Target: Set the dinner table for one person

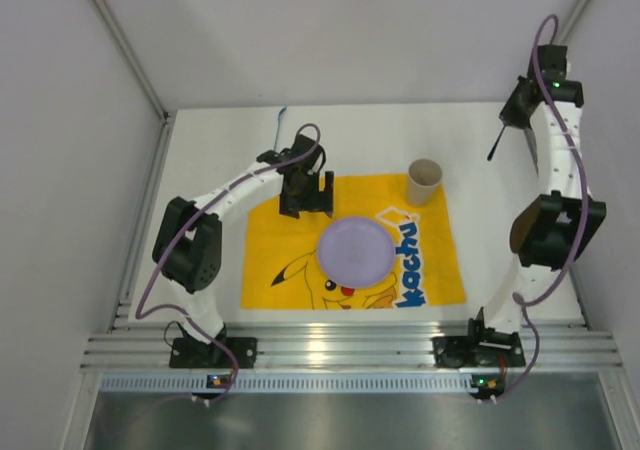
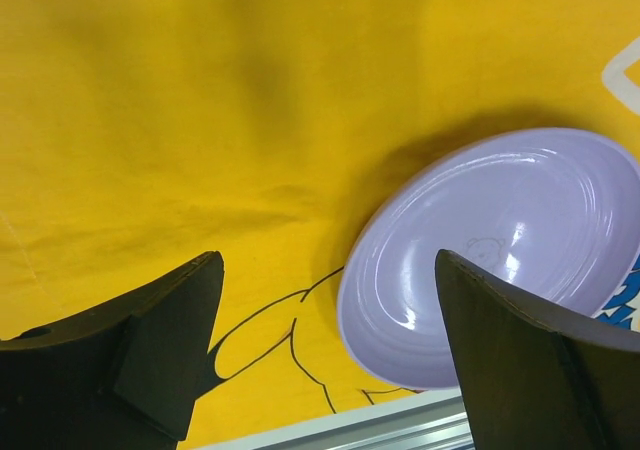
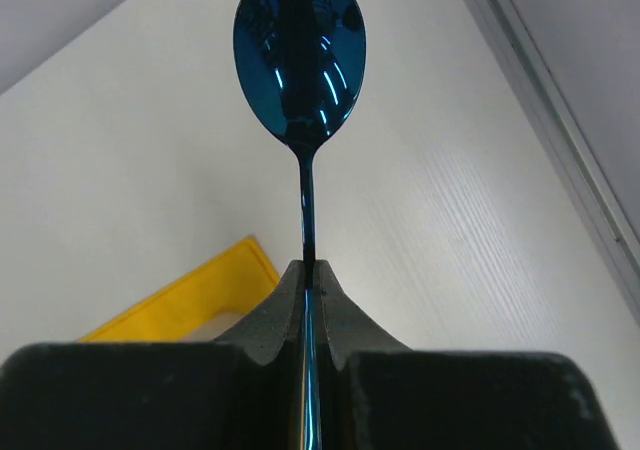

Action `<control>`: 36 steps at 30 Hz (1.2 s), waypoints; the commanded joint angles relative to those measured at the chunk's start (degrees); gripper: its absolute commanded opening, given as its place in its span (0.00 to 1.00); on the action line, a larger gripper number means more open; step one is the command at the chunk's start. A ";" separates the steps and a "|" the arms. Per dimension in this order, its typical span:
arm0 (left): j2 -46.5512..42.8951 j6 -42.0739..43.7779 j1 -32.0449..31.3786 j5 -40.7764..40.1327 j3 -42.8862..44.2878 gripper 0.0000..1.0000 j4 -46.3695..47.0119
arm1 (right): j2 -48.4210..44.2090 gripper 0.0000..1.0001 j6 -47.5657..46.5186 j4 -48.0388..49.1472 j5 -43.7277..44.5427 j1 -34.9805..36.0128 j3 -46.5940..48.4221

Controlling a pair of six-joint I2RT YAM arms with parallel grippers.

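Note:
A lilac plate (image 1: 355, 250) (image 2: 500, 250) lies in the middle of the yellow Pikachu mat (image 1: 270, 245) on the white dinner table (image 1: 200, 160). My left gripper (image 1: 305, 195) (image 2: 328, 260) hovers over the mat just beyond the plate's far edge. It is open and holds nothing, and its right finger (image 2: 520, 360) overlaps the plate's rim in the wrist view. My right gripper (image 1: 508, 120) (image 3: 310, 265) is raised at the far right, shut on the handle of a dark blue spoon (image 3: 300, 55) (image 1: 494, 145) whose bowl points away from the fingers.
A beige paper cup (image 1: 424, 181) stands upright at the mat's far right corner. A thin blue utensil (image 1: 281, 120) lies on the table near the back wall, left of centre. Aluminium rails (image 1: 340, 350) run along the near edge. Grey walls close in three sides.

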 commanded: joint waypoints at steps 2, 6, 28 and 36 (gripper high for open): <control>-0.38 1.26 1.64 -1.58 2.12 0.92 -1.17 | -15.92 0.00 2.09 -0.32 -4.57 1.57 -10.77; -0.99 1.00 3.83 -3.42 2.47 0.94 -0.73 | -27.26 0.00 1.83 -1.54 -7.48 7.37 -21.16; -1.96 -0.14 15.53 -2.46 6.69 0.95 3.14 | -50.15 0.00 13.43 25.85 -18.74 26.37 -80.24; -1.08 -0.15 17.55 -3.69 9.23 0.94 2.53 | -36.70 0.00 11.94 33.34 -17.16 26.99 -77.44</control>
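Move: The right hand, already holding the spoon, has its goal, the blue lettering on the mat, about 28 cm back, 26 cm left and 21 cm below. The cup is some 9 cm back and 21 cm left of that hand, about 15 cm lower; the plate lies about 15 cm left of the lettering and 2 cm farther out. For the empty left hand the fork lies roughly 28 cm ahead, 12 cm left and 6 cm down; the mat's far-left corner is about 13 cm ahead and 19 cm left. Still pinching the spoon by its handle, the right hand swings back about 30 cm and left about 20 towards the lettering, rounding the cup's right and near side. It first rises some 7 cm, then sinks steeply and eases forward at the end, turning counter-clockwise while its fingers tip down. The left hand, wide open, leaves the plate's side for the fork, going left and forward about 14 cm and rising slightly. ##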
